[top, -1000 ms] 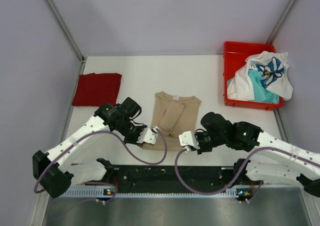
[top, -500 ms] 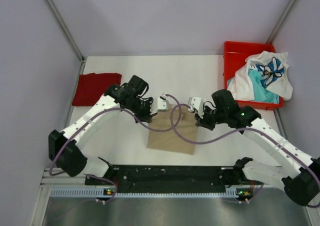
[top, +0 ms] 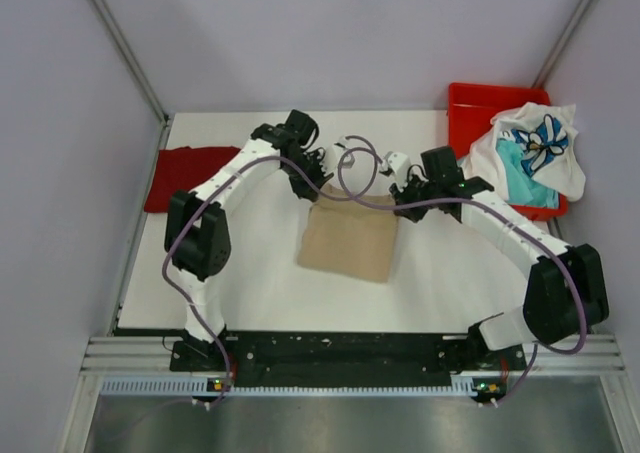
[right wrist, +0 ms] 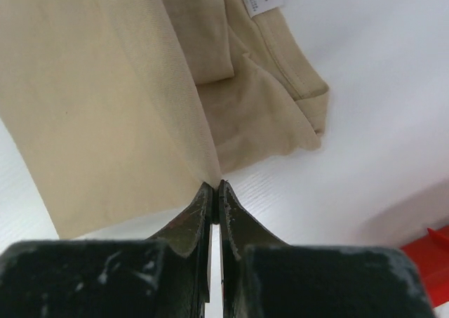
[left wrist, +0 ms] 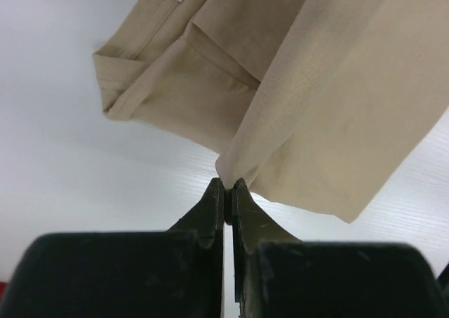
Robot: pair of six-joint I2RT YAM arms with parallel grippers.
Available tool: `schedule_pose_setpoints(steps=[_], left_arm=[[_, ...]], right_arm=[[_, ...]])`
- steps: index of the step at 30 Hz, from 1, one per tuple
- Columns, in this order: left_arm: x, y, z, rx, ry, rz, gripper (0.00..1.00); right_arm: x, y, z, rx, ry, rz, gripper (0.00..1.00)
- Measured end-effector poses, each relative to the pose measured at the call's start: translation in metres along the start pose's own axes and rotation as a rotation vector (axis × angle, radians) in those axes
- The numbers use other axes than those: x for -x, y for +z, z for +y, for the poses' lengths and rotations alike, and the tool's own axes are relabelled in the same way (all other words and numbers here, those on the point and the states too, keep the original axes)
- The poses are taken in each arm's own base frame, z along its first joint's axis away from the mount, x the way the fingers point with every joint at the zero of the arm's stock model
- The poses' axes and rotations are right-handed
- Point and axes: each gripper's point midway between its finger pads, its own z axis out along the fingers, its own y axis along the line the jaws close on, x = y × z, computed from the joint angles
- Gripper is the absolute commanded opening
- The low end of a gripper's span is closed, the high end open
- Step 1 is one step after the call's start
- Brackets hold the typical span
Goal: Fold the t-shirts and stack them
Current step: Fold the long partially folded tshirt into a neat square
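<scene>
The tan t-shirt [top: 350,241] lies mid-table, its near half drawn over its far half. My left gripper [top: 322,187] is shut on the left corner of the raised hem, and my right gripper [top: 399,203] is shut on the right corner. In the left wrist view the gripper [left wrist: 228,184] pinches a tan fold [left wrist: 337,107] above the collar end. The right wrist view shows its gripper [right wrist: 215,186] pinching the same cloth [right wrist: 91,107]. A folded dark red t-shirt [top: 192,176] lies at the far left. A white t-shirt with blue print [top: 538,145] and a teal one [top: 527,183] are heaped together.
The red bin [top: 472,101] holding the heap stands at the back right, its corner showing in the right wrist view [right wrist: 429,262]. Both arms reach far over the table; their purple cables [top: 352,178] loop above the shirt's far edge.
Both grippers have carried the tan shirt's near hem from the table's front away toward the collar, folding the shirt roughly in half. The arms have stretched far out.
</scene>
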Motion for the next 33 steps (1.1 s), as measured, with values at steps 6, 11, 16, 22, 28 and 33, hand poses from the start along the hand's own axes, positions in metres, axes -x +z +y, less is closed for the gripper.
schedule_pose_setpoints(steps=[6, 11, 16, 22, 28, 33], left_arm=[[0.003, 0.033, 0.031, 0.025, -0.036, 0.022, 0.04], [0.005, 0.058, 0.055, 0.065, -0.084, 0.03, 0.13], [-0.002, 0.079, 0.079, 0.122, -0.167, 0.033, 0.29], [-0.002, 0.086, 0.118, 0.254, -0.262, 0.008, 0.42], [0.009, 0.056, 0.166, 0.388, -0.396, -0.099, 0.52], [-0.012, 0.041, 0.148, 0.321, -0.555, -0.158, 0.7]], right_arm=[[-0.007, 0.022, -0.027, -0.029, 0.069, 0.023, 0.0], [-0.015, 0.053, -0.053, -0.057, 0.103, 0.073, 0.04], [-0.019, 0.082, -0.077, -0.102, 0.134, 0.113, 0.21], [-0.008, 0.097, -0.114, -0.227, 0.205, 0.112, 0.31], [0.019, 0.088, -0.144, -0.348, 0.331, 0.061, 0.49], [0.015, 0.069, -0.12, -0.329, 0.493, 0.056, 0.65]])
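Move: Both hands hold the t-shirt's lifted lower edge, taken to the collar. The shirt's left collar corner lies about 12 cm ahead of the left hand and 8 below; the right one is some 12 cm ahead of the right hand, 2 to its right, 8 below. The middle of the shirt's near folded edge is 14 cm back and 8 right of the left hand. The red cloth sits 12 cm ahead, 33 left of the left hand; the red bin 23 ahead, 33 right of the right hand. Forward and down together, both hands carry the pinched edge towards the collar corners, sinking about 8 cm. Their fingers open to about half and let go as they go on forward, some 16 cm in all, rising 3–4 cm and finally drawing back 2 cm. The left wrist turns counter-clockwise and the right clockwise, each some 35 degrees. ##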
